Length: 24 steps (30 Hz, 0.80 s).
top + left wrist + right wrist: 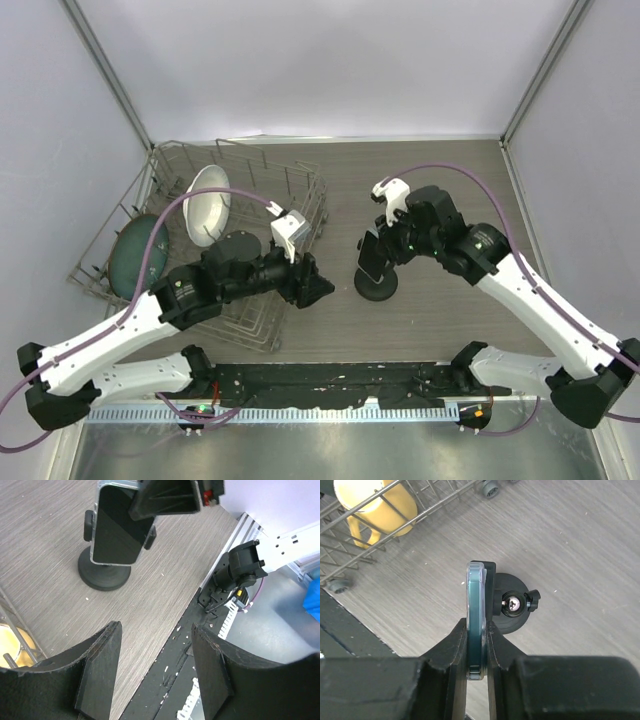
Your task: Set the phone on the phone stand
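Note:
The phone (369, 256) stands upright with its dark screen facing left, against the top of the phone stand (377, 286). My right gripper (388, 240) is shut on the phone's upper edge. In the right wrist view the phone (475, 605) is seen edge-on, pinched between my fingers, my gripper (476, 650) around it and the stand (514, 605) right behind it. In the left wrist view the phone (119, 527) sits between the stand's side clamp arms above the round base (104, 575). My left gripper (318, 290) is open and empty, left of the stand; its jaws (156, 652) are spread high above the tabletop, by the right side of the rack.
A wire dish rack (292, 205) stands at the left with a white bowl (208, 205), a green dish (137, 255) and a yellow cup (375, 505). A black mounting strip (330, 380) runs along the near edge.

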### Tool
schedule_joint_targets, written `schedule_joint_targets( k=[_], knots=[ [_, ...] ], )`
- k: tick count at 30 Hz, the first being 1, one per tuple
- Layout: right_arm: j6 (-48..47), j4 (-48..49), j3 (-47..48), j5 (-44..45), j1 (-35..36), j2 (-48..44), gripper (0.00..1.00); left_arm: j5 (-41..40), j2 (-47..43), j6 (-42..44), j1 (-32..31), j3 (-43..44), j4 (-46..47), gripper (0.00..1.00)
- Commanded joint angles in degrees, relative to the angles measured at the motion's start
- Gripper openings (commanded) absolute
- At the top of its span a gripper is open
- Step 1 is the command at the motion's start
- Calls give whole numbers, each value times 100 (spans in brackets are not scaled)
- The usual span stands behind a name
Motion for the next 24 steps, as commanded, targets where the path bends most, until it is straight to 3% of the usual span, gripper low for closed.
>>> schedule_joint_targets(
  k=[1,6,11,17,24],
  knots=[
    [-1525,667,730,-853,-551,248,0,-64,-271,129,40,65,-78,61],
    [-2913,519,1300,-2451,-1475,1030,0,-64,-368,252,49,39,-183,61],
    [-3626,316,1926,-4024,-2441,1795,0,15,-403,402,58,214,-447,61],
    [-5348,-542,2830,-4914,-2706,2734,0,120,-474,489,66,294,-702,61],
    [-6607,-2909,5990,-5038,-2733,4809,0,199,-377,577,93,426,-904,61]
  ],
)
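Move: The phone, already pinched by its upper edge in the right gripper, lies against the phone stand; its middle is roughly 2 cm ahead, 3 cm left and 4 cm below that hand. The stand is about 2 cm ahead, 1 cm left and 10 cm down. The dish rack's far right corner lies some 21 cm ahead and 17 cm left of the right hand, the yellow cup 3 cm ahead and 25 cm left. From the left hand the stand is about 10 cm ahead and 12 cm right. Keep the right gripper shut on the phone's edge and carry phone and stand together about 16 cm forward at a nearly level height, over the open table towards the rack's far corner, turning the hand some 35 degrees counter-clockwise as it goes. Ease the empty, open left gripper about 3 cm left and slightly back, away from the stand. ##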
